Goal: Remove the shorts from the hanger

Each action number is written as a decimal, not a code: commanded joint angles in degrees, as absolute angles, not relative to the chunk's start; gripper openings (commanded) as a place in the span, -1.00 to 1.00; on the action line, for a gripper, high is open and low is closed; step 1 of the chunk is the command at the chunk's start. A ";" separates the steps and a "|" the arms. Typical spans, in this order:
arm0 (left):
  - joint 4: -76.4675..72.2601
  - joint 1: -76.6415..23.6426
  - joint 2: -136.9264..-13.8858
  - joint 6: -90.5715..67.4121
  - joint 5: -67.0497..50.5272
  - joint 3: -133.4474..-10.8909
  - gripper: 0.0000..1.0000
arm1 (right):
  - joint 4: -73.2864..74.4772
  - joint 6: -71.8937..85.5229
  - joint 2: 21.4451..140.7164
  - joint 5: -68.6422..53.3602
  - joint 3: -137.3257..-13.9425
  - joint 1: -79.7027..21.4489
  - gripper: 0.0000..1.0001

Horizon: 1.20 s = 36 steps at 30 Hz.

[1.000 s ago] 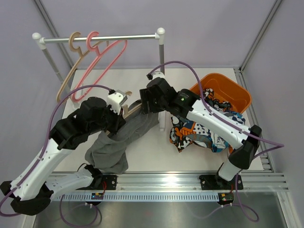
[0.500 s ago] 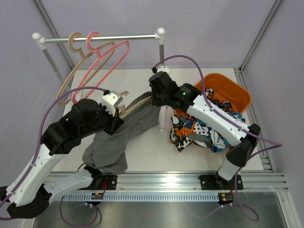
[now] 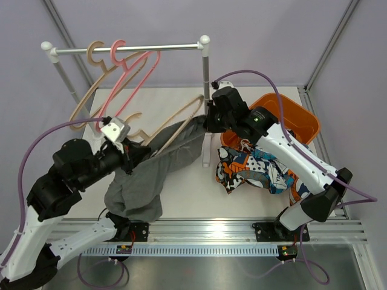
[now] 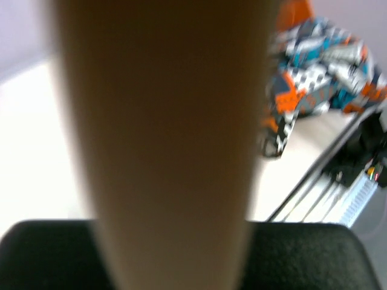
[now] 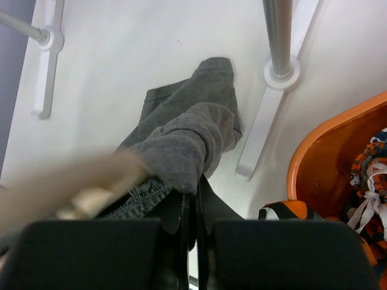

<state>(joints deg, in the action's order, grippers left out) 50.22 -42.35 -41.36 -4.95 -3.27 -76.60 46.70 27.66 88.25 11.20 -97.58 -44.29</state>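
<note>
The plain dark grey shorts [image 3: 163,163] stretch from my right gripper [image 3: 208,124] down to the table at the front left. My right gripper is shut on their waistband, which shows in the right wrist view [image 5: 181,145] just above the closed gripper [image 5: 195,208]. A tan hanger [image 3: 175,118] lies partly bared above the grey cloth. My left gripper [image 3: 126,156] is shut on its hook end, and the hanger fills the left wrist view as a blur [image 4: 163,151]. The blue-orange-white patterned shorts [image 3: 254,169] drape over the basket's front. The camouflage shorts [image 3: 275,130] lie in the basket.
An orange basket [image 3: 296,118] stands at the right. A clothes rail [image 3: 151,46] at the back carries a tan hanger [image 3: 91,84] and a pink hanger [image 3: 130,78]. Its right post [image 3: 207,109] stands next to my right gripper and shows in the right wrist view [image 5: 278,36].
My right gripper has moved right and back with the grey waistband. My left arm has pulled left with the hanger's hook end. More of the tan hanger shows clear of the cloth.
</note>
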 commanded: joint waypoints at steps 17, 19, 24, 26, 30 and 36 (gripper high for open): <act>-4.66 -42.54 -46.57 -10.55 18.98 -73.64 -1.00 | 47.28 25.84 79.37 19.07 -90.53 -54.75 -1.00; -3.35 -42.45 -50.52 -9.76 18.90 -78.71 -1.00 | 47.55 25.49 77.53 20.30 -90.35 -54.76 -1.00; 18.16 -42.45 -61.77 -10.54 20.22 -97.89 -1.00 | 53.16 24.26 73.75 28.19 -98.49 -54.67 -1.00; 27.83 -42.45 -65.12 -12.20 18.11 -102.28 -1.00 | 56.84 22.94 73.39 31.19 -102.98 -54.67 -1.00; 34.19 -42.54 -63.64 -13.45 15.12 -103.73 -1.00 | 60.29 19.61 73.56 37.34 -116.06 -54.58 -1.00; 33.82 -42.45 -54.33 -9.67 9.24 -96.15 -1.00 | 60.82 15.39 72.16 46.92 -125.32 -54.32 -1.00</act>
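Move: The left gripper already holds the wooden hanger; the rod for it runs about 27 cm ahead, 4 cm left and 11 cm above. The pink hanger hangs some 22 cm ahead and 7 cm left, about level. The right gripper already pinches the shorts; the orange bin lies about 25 cm right, 4 cm ahead and 22 cm below, with printed clothes spilling over 18 cm right and 6 cm back, equally low. The stand post is 11 cm straight ahead. Keep both grippers shut and part the hanger from the shorts: raise the left gripper and carry it forward, wrist turning counter-clockwise and tipping up, then ease it back and down a few centimetres. Meanwhile draw the right gripper back about 7 cm with the shorts, then swing it up some 20 cm and to the right, tilting the fingers up. ##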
